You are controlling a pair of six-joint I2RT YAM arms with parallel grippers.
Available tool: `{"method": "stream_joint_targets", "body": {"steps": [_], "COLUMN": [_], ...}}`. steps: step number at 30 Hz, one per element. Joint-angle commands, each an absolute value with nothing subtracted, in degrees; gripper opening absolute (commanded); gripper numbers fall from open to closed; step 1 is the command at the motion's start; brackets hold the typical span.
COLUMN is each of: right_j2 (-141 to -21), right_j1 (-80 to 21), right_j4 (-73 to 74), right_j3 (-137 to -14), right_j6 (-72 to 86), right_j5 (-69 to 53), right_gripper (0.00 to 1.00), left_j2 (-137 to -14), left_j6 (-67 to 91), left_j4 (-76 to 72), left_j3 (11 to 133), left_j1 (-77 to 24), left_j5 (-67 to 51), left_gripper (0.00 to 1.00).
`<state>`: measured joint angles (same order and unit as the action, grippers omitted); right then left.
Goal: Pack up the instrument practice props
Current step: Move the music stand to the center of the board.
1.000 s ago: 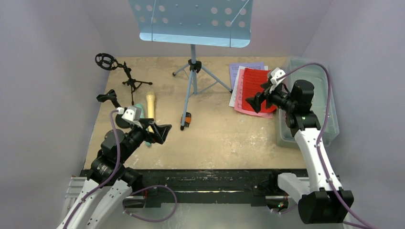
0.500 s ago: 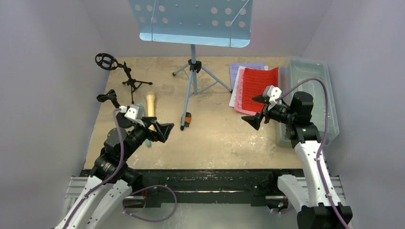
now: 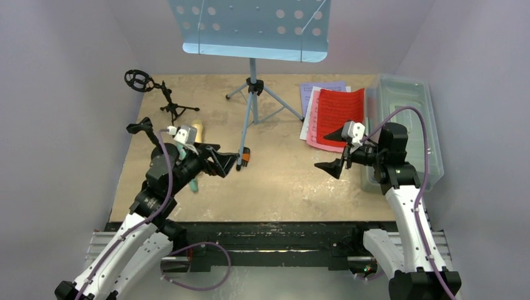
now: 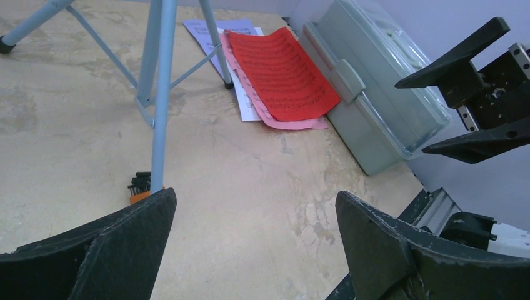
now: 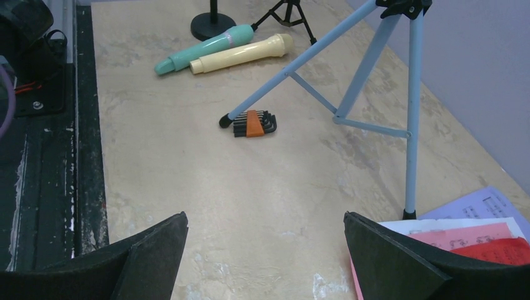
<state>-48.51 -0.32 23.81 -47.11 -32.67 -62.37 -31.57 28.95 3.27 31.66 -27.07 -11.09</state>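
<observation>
The light-blue tripod [image 3: 252, 94] stands at the back centre with its perforated tray [image 3: 255, 28] on top. Red [image 3: 339, 115], pink and purple [image 3: 322, 89] sheet-music pages lie stacked at the right. The yellow microphone [image 3: 197, 130] and the mint-green microphone [image 5: 203, 50] lie side by side at the left, partly hidden by my left arm from above. A small black tripod and a round-based black stand are at the left. My left gripper [image 3: 230, 161] is open and empty above the table near the tripod's front foot. My right gripper [image 3: 328, 151] is open and empty, just in front of the pages.
A translucent grey tub [image 3: 406, 125] stands along the right edge, beside the pages. An orange-and-black hex key set [image 3: 244, 157] lies at the tripod's front foot, also in the right wrist view [image 5: 253, 123]. Purple walls close in the left, right and back.
My left gripper has swung right, toward the tripod's front foot. My right gripper has moved off the red page, nearer and to the left. Both stayed open.
</observation>
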Motion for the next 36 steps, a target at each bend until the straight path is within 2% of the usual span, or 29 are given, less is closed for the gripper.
{"method": "stream_joint_targets", "body": {"steps": [1,20,36], "right_j2": [-47.64,-47.2,-47.2], "right_j1": [-0.18,-0.13,-0.18], "right_j4": [25.21,25.57,25.64], "right_j3": [-47.98,-47.84,-47.76], "right_j6": [-34.47,-35.12,-35.2], "right_j5": [-64.84,-64.6,-64.6], "right_gripper": [0.99,0.99,0.99], "left_j2": [-32.85,-39.45,-45.14], "left_j6": [30.13,27.46,19.0], "left_j4": [-4.34,-6.73,-16.47], "left_j3": [34.86,38.26,39.84], "left_j1": [-26.81,-26.81,-26.81], "left_j5": [-13.82,-13.33,-10.72], "left_gripper": [1.0,1.0,1.0]}}
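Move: The music stand's shaft, near its tripod joint, stands about 26 cm ahead of my left hand, 7 cm to its right and roughly level with it. Down on the board by the near leg's foot, the hex key set lies some 14 cm ahead, 3 cm right and 25 cm below; the red sheet is about 33 cm right of the shaft and level with it, 25 cm below my hand. From my right hand the shaft is about 26 cm ahead and 21 cm left. I bring my open left hand up and forward towards the music stand's shaft, about 4 cm each way and some 2 cm to the right. I rise and slip right first, hang briefly at that height, then go forward and up faster while my fingers tip up nearly 10 degrees. The fingers stay wide open and touch nothing yet. ##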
